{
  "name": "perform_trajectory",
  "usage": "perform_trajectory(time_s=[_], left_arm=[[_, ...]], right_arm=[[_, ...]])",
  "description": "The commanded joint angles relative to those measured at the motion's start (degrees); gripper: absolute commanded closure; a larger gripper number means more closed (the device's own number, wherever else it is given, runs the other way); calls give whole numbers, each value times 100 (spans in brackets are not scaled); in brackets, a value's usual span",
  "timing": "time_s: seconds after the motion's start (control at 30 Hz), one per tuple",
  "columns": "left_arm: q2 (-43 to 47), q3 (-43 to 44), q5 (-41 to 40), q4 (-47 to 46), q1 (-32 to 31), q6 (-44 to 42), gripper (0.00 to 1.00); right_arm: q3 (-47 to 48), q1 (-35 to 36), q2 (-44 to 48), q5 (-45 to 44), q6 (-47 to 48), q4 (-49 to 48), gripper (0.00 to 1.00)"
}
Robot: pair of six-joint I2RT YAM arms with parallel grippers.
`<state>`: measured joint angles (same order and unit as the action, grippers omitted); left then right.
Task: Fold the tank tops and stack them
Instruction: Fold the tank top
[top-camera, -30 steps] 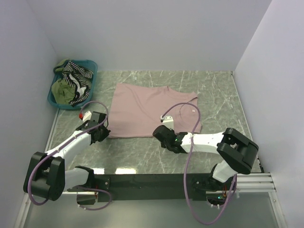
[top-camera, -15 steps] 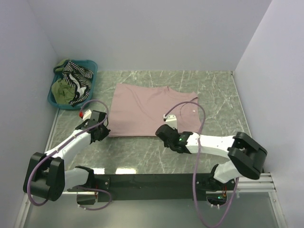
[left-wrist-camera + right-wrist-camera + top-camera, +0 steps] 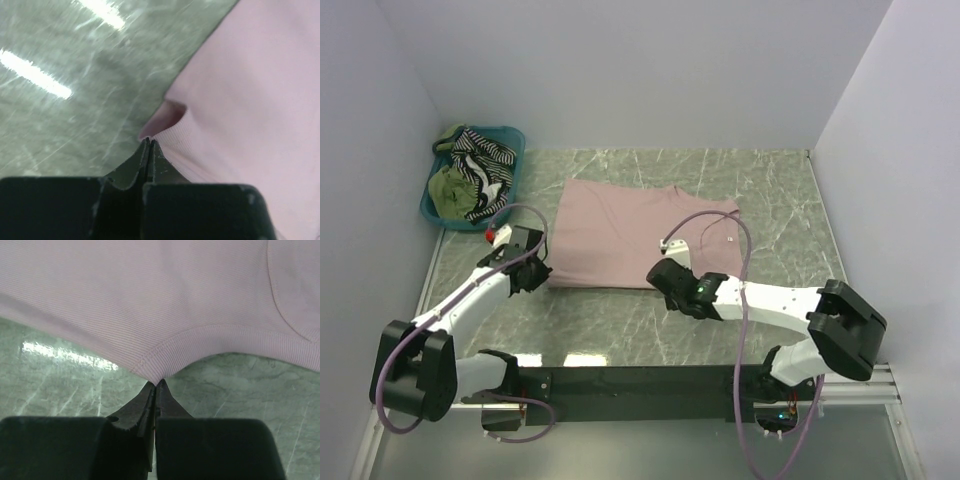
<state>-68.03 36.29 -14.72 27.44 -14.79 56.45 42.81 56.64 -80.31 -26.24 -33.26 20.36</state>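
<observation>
The dusty pink tank top (image 3: pixel 635 230) lies spread flat on the marble table (image 3: pixel 770 200). My left gripper (image 3: pixel 545 273) is shut on its near left corner; in the left wrist view the closed tips (image 3: pixel 148 141) pinch the ribbed hem of the pink top (image 3: pixel 240 85), which bulges up beside them. My right gripper (image 3: pixel 657 279) is shut on the near hem further right; in the right wrist view its tips (image 3: pixel 156 384) nip the hem of the pink cloth (image 3: pixel 150 300), drawn into a small peak. An olive green top (image 3: pixel 450 188) and a striped top (image 3: pixel 485 152) lie bunched in the basket.
The teal plastic basket (image 3: pixel 512 134) stands at the far left, against the left wall. White walls close the table on three sides. Purple cables loop off both wrists above the near edge of the cloth.
The right gripper has closed on the pink top's near hem and risen slightly. The left gripper, shut throughout, has shifted slightly away from the base with its corner.
</observation>
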Motion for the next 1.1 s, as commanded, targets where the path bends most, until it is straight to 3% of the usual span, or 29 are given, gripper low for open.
perform_trajectory(time_s=[0.0, 0.4, 1.07], left_arm=[[-201, 526, -39, -55, 28, 33, 99], [-1001, 1406, -22, -169, 37, -20, 99], [-2653, 2812, 57, -327, 398, 77, 99]], right_arm=[[473, -109, -133, -136, 327, 170, 100], [1019, -926, -432, 242, 978, 117, 100], [1994, -1665, -1461, 717, 1357, -76, 100]])
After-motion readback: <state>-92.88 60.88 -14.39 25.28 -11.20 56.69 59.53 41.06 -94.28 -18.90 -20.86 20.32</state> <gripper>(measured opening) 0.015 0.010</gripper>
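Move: Both hands already pinch the tank top's near side, the left at the hem corner, the right at the near armhole's start. The far hem corner lies about 26 cm ahead and 5 cm right of the left hand, the far armhole some 26 cm ahead and 2 cm right of the right, both 4 cm lower. The neckline is about 13 cm ahead and 13 cm right of the right hand; the basket sits 25 cm ahead and 18 cm left of the left. Both shut hands carry the tank top's pinched near edge forward towards its far side, roughly 10 to 12 cm. ##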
